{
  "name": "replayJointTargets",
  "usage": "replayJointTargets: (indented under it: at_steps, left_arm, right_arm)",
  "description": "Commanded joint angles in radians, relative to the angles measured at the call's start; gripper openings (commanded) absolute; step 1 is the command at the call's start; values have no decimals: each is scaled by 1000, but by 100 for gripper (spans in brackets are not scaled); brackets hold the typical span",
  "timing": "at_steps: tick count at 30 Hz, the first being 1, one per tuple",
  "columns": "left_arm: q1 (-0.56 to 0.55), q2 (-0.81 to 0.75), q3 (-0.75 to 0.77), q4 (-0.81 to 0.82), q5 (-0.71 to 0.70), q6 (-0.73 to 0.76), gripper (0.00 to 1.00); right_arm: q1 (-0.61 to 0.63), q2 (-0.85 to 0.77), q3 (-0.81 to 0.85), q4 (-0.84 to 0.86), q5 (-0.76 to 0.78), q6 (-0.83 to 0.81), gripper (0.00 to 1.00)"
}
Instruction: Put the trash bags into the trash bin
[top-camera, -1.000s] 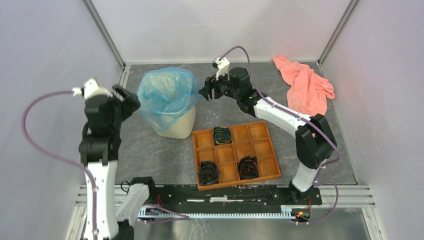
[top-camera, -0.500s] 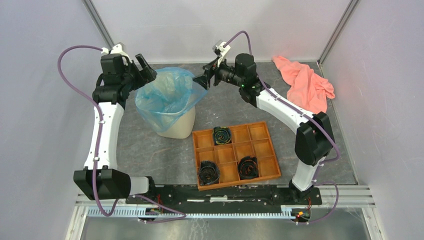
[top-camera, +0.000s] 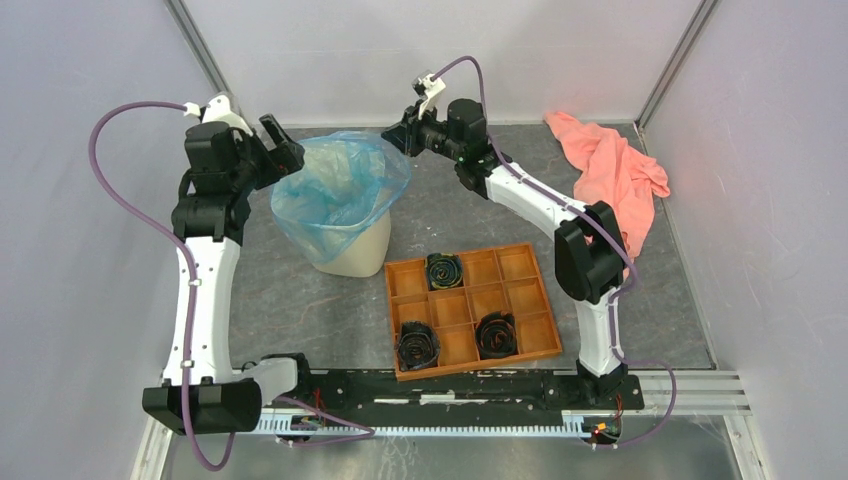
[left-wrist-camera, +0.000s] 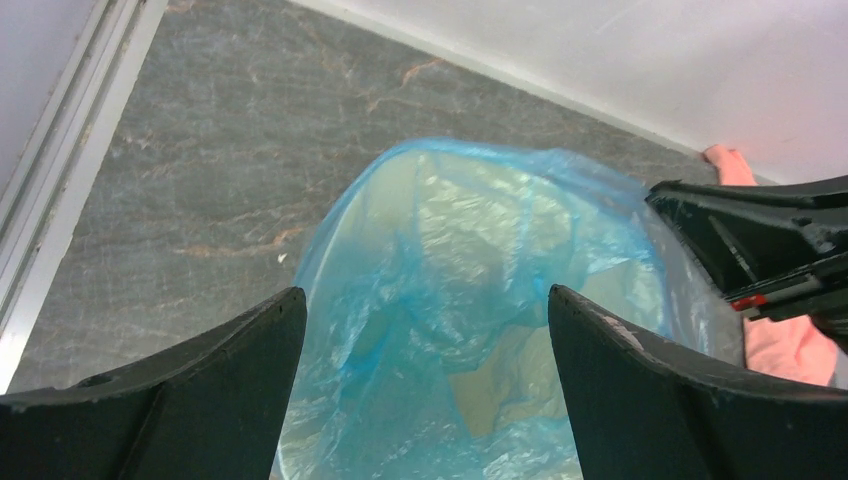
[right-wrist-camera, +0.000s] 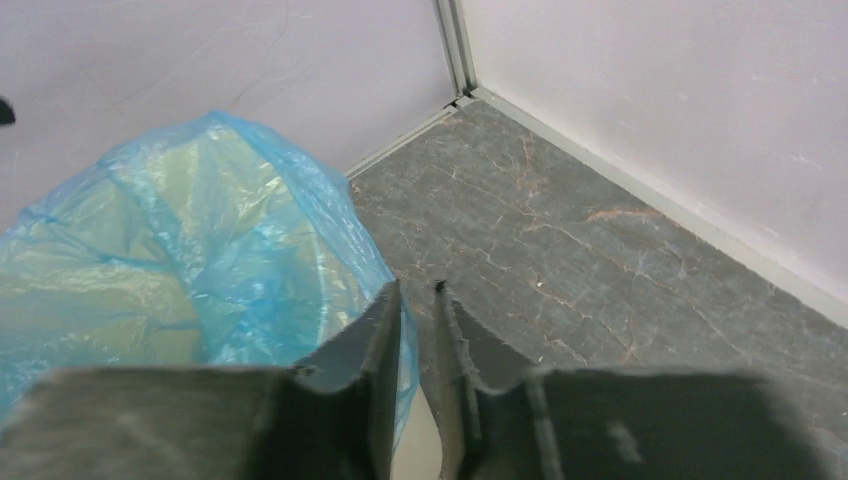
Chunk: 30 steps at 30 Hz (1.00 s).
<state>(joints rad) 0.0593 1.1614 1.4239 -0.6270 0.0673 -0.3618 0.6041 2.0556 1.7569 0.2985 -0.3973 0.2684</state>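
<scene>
The light-blue trash bag (top-camera: 335, 190) is draped over the mouth of the cream trash bin (top-camera: 360, 258), its film sagging inside. My left gripper (top-camera: 285, 140) hovers at the bag's back-left edge, wide open; in its wrist view the gripper (left-wrist-camera: 426, 291) frames the bag (left-wrist-camera: 470, 300), and nothing lies between the fingers. My right gripper (top-camera: 392, 135) is at the bag's back-right corner. In the right wrist view the gripper (right-wrist-camera: 417, 284) has its jaws close together with a narrow gap. The bag (right-wrist-camera: 200, 250) and the bin wall (right-wrist-camera: 420, 445) show through that gap, apparently below it.
An orange compartment tray (top-camera: 389, 320) lies right of the bin, with three black rolls (top-camera: 444, 270) in it. A salmon-pink cloth (top-camera: 610, 170) lies at the back right. The enclosure walls stand close behind both grippers.
The left arm swung up from the left side to the bag's back-left edge and opened wider. The right gripper moved back and left, and its jaws narrowed.
</scene>
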Motion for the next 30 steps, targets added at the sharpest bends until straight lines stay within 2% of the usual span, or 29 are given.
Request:
replayJointTargets:
  at_steps: [1,3,9,14,18,23,26,30]
  left_arm:
    - [1,-22,-53,23,-86,54,96]
    - [1,-13,-56,15,-140,65,96]
    - [8,58,-20,45,-160,44,96]
    - [78,179,46,92,48,-39,95]
    - [153,204,-12,178,179,-111,95]
    - [292,167,-176,365,411,-251,92]
    - [323,122,-270,433,467,-296,93]
    - [337,51,-338,430,454,-304,96]
  right_arm:
    - [-15,35,50,59,73,92,11]
    - [-17,62,66,57,66,111,1]
    - [-19,111,75,89,45,155,0]
    - [-19,127,66,112,34,177,0]
    - [-18,142,34,142,11,210,0]
    - [-18,154,-48,206,-30,255,0]
    - [-14,162,-68,226,-49,273,0]
    - [-15,174,-36,193,-71,259,3]
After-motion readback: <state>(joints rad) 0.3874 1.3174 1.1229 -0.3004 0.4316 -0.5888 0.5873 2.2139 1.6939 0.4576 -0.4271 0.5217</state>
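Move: The bag's right rim lies at the right hand's fingertips, about 1 cm to its left and below, with the middle of the bag's mouth 4 cm back, 10 left and 6 below this hand. The near black bag roll sits some 20 cm back, 11 right and 27 below. From the left hand, the bag's left rim is about 3 cm ahead, 2 left and 12 below; the mouth's middle is 4 ahead, 9 right and 12 below. The right hand finishes closing on the trash bag's right rim, pinching the thin film while it edges about 3 cm forward, then keeps drawing it down beside the bin, some 9 cm lower in all, coming back a little at the end as the fingertips tip down about 15 degrees. Meanwhile the left hand, fingers staying wide open and holding nothing, sinks about 11 cm towards the bag's left rim, going forward first and then swinging left to the outside of the bin, its left side rolling down some 20 degrees. ##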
